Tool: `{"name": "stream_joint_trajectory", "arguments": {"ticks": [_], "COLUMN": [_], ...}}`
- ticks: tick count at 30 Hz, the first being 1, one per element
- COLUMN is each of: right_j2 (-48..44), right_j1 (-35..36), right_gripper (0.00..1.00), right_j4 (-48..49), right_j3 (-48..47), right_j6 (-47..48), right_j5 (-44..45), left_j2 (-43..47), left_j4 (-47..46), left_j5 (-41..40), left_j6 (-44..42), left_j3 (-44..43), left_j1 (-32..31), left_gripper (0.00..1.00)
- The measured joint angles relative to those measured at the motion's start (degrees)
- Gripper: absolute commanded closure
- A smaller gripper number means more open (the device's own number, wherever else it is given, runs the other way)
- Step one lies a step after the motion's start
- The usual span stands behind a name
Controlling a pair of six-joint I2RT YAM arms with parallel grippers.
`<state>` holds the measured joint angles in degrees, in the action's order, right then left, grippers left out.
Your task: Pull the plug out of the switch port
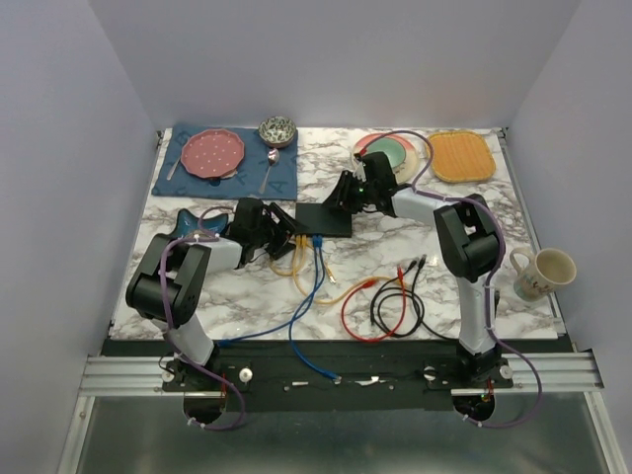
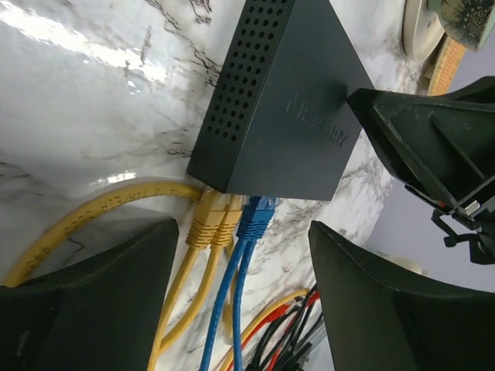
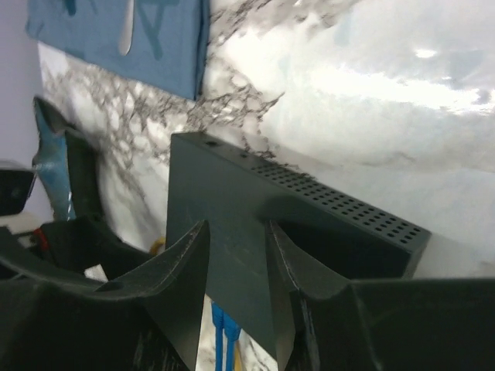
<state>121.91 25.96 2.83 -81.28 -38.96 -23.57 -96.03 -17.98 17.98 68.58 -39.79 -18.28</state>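
The switch, a flat matte-black box, lies mid-table. Along its near edge two yellow plugs and two blue plugs sit side by side in the ports. My left gripper is open, its wide-apart fingers flanking the cables just short of the plugs. Seen from above, the left gripper is at the switch's near-left corner. My right gripper hovers at the switch's top, jaws partly apart with nothing between them. One finger appears to touch the lid.
Loose red, black and yellow cables lie near the front. A dark blue star-shaped dish sits left of the left gripper. A blue mat with a pink plate, a bowl, stacked plates, an orange mat and a mug ring the table.
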Motion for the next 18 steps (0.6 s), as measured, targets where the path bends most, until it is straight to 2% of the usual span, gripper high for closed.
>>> {"name": "stream_joint_trajectory", "arguments": {"ticks": [6,12,18], "right_j2": [0.07,-4.44,-11.76], "right_j1": [-0.02,-0.02,-0.02], "right_gripper": [0.56,0.57,0.57], "right_j4": [0.28,1.16,2.95], "right_j3": [0.42,8.22,16.87], "right_j6": [0.04,-0.11,-0.87], "right_j5": [-0.90,-0.04,1.62], "left_j2": [-1.75,-2.58,-4.02], "left_j4": [-0.81,-0.96,-1.88], "left_j5": [1.40,1.88,3.10], "left_j6": [-0.04,-1.18,-1.77], "left_j3": [-0.98,-1.38,-1.95], "left_j1": [-1.55,-4.00,-7.61], "left_gripper": [0.36,0.56,0.65]}}
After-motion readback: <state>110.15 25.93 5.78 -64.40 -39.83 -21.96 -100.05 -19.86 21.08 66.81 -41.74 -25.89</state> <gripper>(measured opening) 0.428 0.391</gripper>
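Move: Just back and to the right of the left hand, about 1 cm and 2 cm, sit the yellow plugs, some 2 cm below it; the blue plugs are 5 cm to its right and 2 cm back, and the switch's middle 7 cm right and 4 cm ahead. From the right hand, low over the switch's rear edge, the switch's middle lies about 5 cm back, 3 cm left and slightly below, the blue plugs 11 cm back and 4 cm left. Sweeping about 5 cm to the right and then also some 3 cm back, the left hand follows the yellow plugs, swinging about 10 degrees clockwise while its wide-open fingers close to under half, ending astride them. The right hand first holds nearly still, then draws back about 5 cm and some 3 cm right, low across the switch's top towards its front edge, fingertips seeming to keep touching it, opening unchanged. ##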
